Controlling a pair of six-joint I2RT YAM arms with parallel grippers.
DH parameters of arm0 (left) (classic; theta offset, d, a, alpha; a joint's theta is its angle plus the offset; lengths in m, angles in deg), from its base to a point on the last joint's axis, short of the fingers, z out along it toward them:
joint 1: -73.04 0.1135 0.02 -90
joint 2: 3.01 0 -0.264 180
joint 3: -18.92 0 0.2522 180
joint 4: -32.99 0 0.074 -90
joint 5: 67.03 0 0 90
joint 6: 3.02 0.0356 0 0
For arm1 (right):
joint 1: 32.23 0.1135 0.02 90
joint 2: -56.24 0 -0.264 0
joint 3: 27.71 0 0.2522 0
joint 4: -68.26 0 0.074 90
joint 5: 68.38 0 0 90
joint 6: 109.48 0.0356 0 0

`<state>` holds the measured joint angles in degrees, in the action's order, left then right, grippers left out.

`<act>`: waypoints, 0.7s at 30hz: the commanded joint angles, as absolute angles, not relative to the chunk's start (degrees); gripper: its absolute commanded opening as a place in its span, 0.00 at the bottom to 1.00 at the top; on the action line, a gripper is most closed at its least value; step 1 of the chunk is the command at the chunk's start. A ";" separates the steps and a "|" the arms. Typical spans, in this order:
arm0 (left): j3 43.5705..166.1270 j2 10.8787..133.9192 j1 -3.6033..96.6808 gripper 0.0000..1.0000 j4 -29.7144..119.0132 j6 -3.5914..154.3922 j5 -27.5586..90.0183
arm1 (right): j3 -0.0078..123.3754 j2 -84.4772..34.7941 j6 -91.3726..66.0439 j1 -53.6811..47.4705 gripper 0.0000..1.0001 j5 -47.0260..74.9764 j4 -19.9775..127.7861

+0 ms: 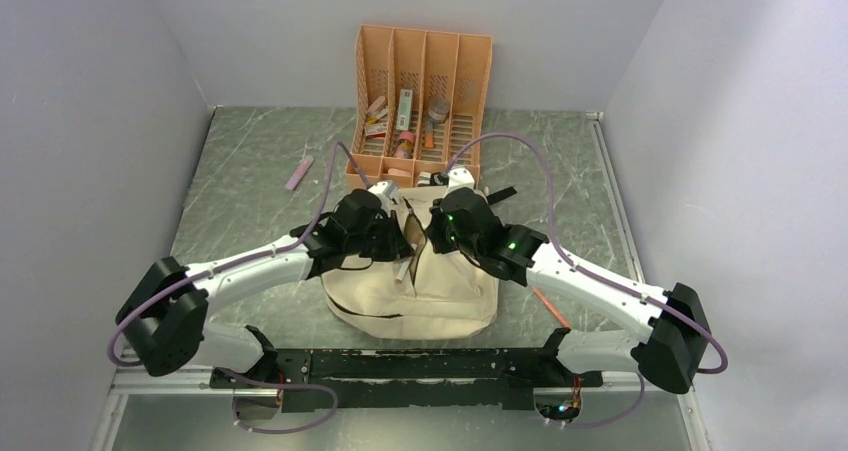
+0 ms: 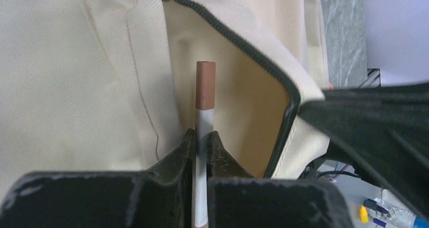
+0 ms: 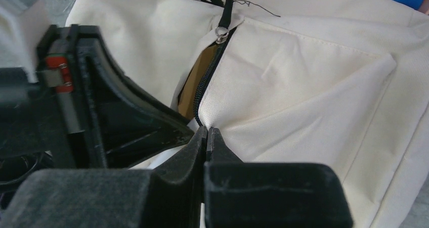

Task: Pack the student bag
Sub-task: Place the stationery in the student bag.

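The cream student bag (image 1: 420,296) lies in the middle of the table with its black zipper (image 3: 205,86) partly undone. My left gripper (image 2: 202,137) is shut on a thin white stick with a brown end (image 2: 205,86). The brown end points into the bag's tan opening (image 2: 243,106). My right gripper (image 3: 207,132) is shut on the bag's fabric at the zipper edge, and the cloth (image 3: 303,86) pulls taut from it. In the top view both grippers, left (image 1: 400,233) and right (image 1: 432,233), meet over the bag's upper middle.
An orange slotted organiser (image 1: 423,61) with several small items stands just behind the bag. A pink stick (image 1: 299,172) lies on the table at the left, an orange pencil (image 1: 551,308) by the right arm. Walls close in on three sides.
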<state>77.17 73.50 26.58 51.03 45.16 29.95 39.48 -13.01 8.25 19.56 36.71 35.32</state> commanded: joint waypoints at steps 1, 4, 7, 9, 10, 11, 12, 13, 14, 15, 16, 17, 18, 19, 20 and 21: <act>81.80 77.36 26.11 0.05 47.99 45.07 32.56 | 37.92 -11.69 5.25 18.92 0.00 34.15 41.95; 84.50 79.31 26.14 0.05 47.20 44.81 32.76 | 37.49 -11.77 4.61 18.91 0.00 32.47 42.52; 86.13 80.62 26.17 0.05 47.19 44.19 31.57 | 37.23 -11.97 4.65 18.92 0.00 31.54 42.79; 85.97 81.17 26.20 0.05 45.48 43.36 30.61 | 36.90 -12.05 4.72 18.92 0.00 31.34 42.89; 85.60 81.61 26.24 0.05 44.03 42.78 30.62 | 36.78 -11.99 4.83 18.88 0.00 31.42 42.78; 85.14 82.01 26.21 0.05 42.67 42.43 31.23 | 36.76 -11.90 4.93 18.90 0.00 31.60 42.58; 84.74 82.53 26.19 0.05 41.36 42.27 32.05 | 36.72 -11.73 5.16 18.92 0.00 31.96 42.36; 84.36 82.96 26.19 0.05 40.58 41.99 32.83 | 36.64 -11.60 5.15 18.88 0.00 32.15 42.31; 83.95 83.43 26.19 0.09 39.86 41.67 33.68 | 36.53 -11.38 5.21 18.90 0.00 32.41 42.32; 83.52 83.66 26.19 0.15 39.54 41.36 34.20 | 36.50 -11.21 5.26 18.92 0.00 32.68 42.18; 82.91 83.65 26.20 0.21 39.26 41.01 34.40 | 36.50 -11.03 5.30 18.92 0.00 32.89 41.97; 82.46 83.35 26.19 0.29 39.25 40.87 34.28 | 36.50 -10.94 5.23 18.92 0.00 33.04 41.82; 82.09 82.79 26.26 0.35 39.39 40.97 33.92 | 36.59 -10.84 5.38 18.92 0.00 33.33 41.57; 81.86 82.14 26.20 0.39 39.71 41.24 33.43 | 36.59 -10.68 5.46 18.92 0.00 33.63 41.38; 81.67 81.28 26.24 0.44 40.31 41.68 32.68 | 36.39 -10.58 5.50 18.90 0.00 33.83 41.43; 81.50 80.53 26.21 0.47 41.09 42.14 32.04 | 36.23 -10.48 5.58 18.92 0.00 33.99 41.51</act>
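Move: My left hand holds the brown-and-white marker by its shaft, brown end pointing at the pocket mouth of the student bag, whose middle lies some 3 cm ahead, 3 cm to the right and 3 cm below. From that hand the zip pull is about 9 cm ahead, hardly to either side and 2 cm lower. From my right hand, shut on the pocket's zip edge, the mouth is roughly 2 cm ahead, 3 cm left and 2 cm below. With my left hand I slide the marker to the right and forward, about 4.5 cm in all, brown end first in under the zip edge; I dip, lift a couple of centimetres on the way, then sink again as I open the fingers nearly halfway and let go of the marker. My right hand keeps its pinch on the pocket edge, holding it almost in place. ##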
